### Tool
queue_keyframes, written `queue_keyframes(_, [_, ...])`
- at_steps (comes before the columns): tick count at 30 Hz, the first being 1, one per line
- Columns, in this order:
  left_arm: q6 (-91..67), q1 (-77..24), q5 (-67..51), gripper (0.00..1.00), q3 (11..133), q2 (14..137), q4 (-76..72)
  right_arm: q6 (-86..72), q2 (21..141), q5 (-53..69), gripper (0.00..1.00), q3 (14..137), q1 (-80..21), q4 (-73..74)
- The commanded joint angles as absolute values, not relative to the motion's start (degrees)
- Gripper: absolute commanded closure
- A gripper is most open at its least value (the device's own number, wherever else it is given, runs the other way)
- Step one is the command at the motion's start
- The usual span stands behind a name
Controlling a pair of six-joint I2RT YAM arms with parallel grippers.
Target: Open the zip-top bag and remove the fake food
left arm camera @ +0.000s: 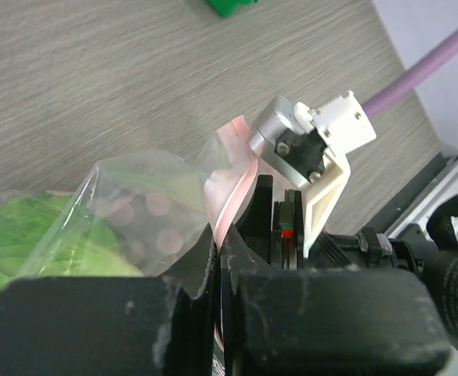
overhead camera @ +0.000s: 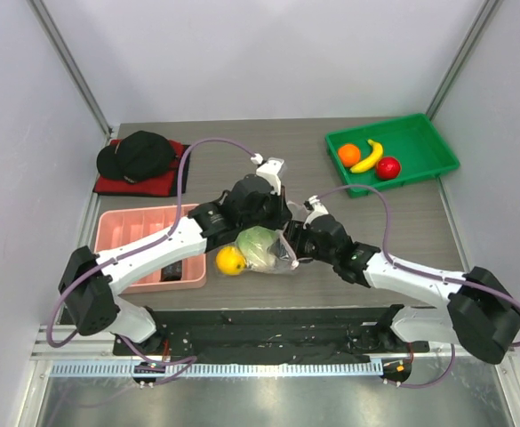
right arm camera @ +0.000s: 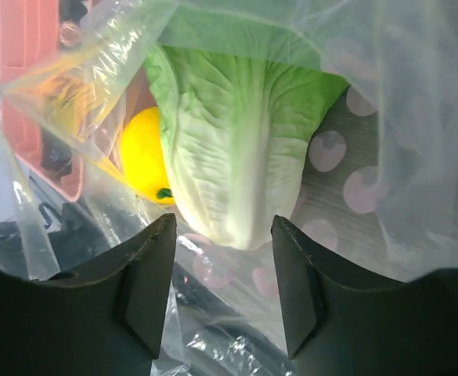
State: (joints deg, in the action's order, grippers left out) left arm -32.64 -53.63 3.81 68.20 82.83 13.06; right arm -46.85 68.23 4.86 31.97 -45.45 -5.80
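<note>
The zip-top bag [overhead camera: 277, 253] lies mid-table between both arms, its pink zip strip [left arm camera: 232, 168] pinched in my shut left gripper [left arm camera: 219, 235], which holds that edge up. Inside lies the green-white cabbage [overhead camera: 258, 242] [right arm camera: 236, 133]. A yellow lemon [overhead camera: 230, 260] [right arm camera: 142, 157] rests against the cabbage's left side; whether plastic covers it I cannot tell. My right gripper [right arm camera: 222, 235] [overhead camera: 291, 245] is open at the bag [right arm camera: 401, 117], the cabbage's pale end just ahead of its fingertips, untouched. An orange [overhead camera: 349, 154], a banana [overhead camera: 369, 157] and a red fruit [overhead camera: 388, 167] lie in the green tray [overhead camera: 420, 147].
A pink compartment tray [overhead camera: 144, 227] with small dark items sits left of the bag, partly under my left arm. A black cap on a red cloth [overhead camera: 140, 156] is at the back left. The green tray stands at the back right.
</note>
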Motion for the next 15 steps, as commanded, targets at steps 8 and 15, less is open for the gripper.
queue_keyframes(8, [-35.77, -57.57, -3.78, 1.00, 69.43, 85.69, 3.78, -46.67, 80.50, 8.17, 0.42, 26.72, -46.06, -28.99])
queue_keyframes(15, [-35.95, -57.83, -2.73, 1.00, 67.77, 84.90, 3.78, -47.46, 81.04, 7.47, 0.69, 24.53, -46.05, -40.67])
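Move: The fake lettuce lies inside the bag, some 9 cm to the left of my right hand, about 1 cm farther out and 7 cm below it. The fake lemon stands about 7 cm farther left than the lettuce and 3 cm nearer me, with the pink tray's middle roughly 38 cm to that hand's left and level with it. From my left hand, which already pinches the bag's pink lip, the lettuce is about 9 cm left, 3 cm back and 18 cm down. I sink my right hand about 5 cm deeper into the bag's mouth, easing it left towards the lettuce, and near the bottom its half-open fingers begin to close, still not shut. With my left hand I keep the pink lip pinched, dip slightly, then draw it about 5 cm rightward and back across my right gripper, turning a little clockwise. ##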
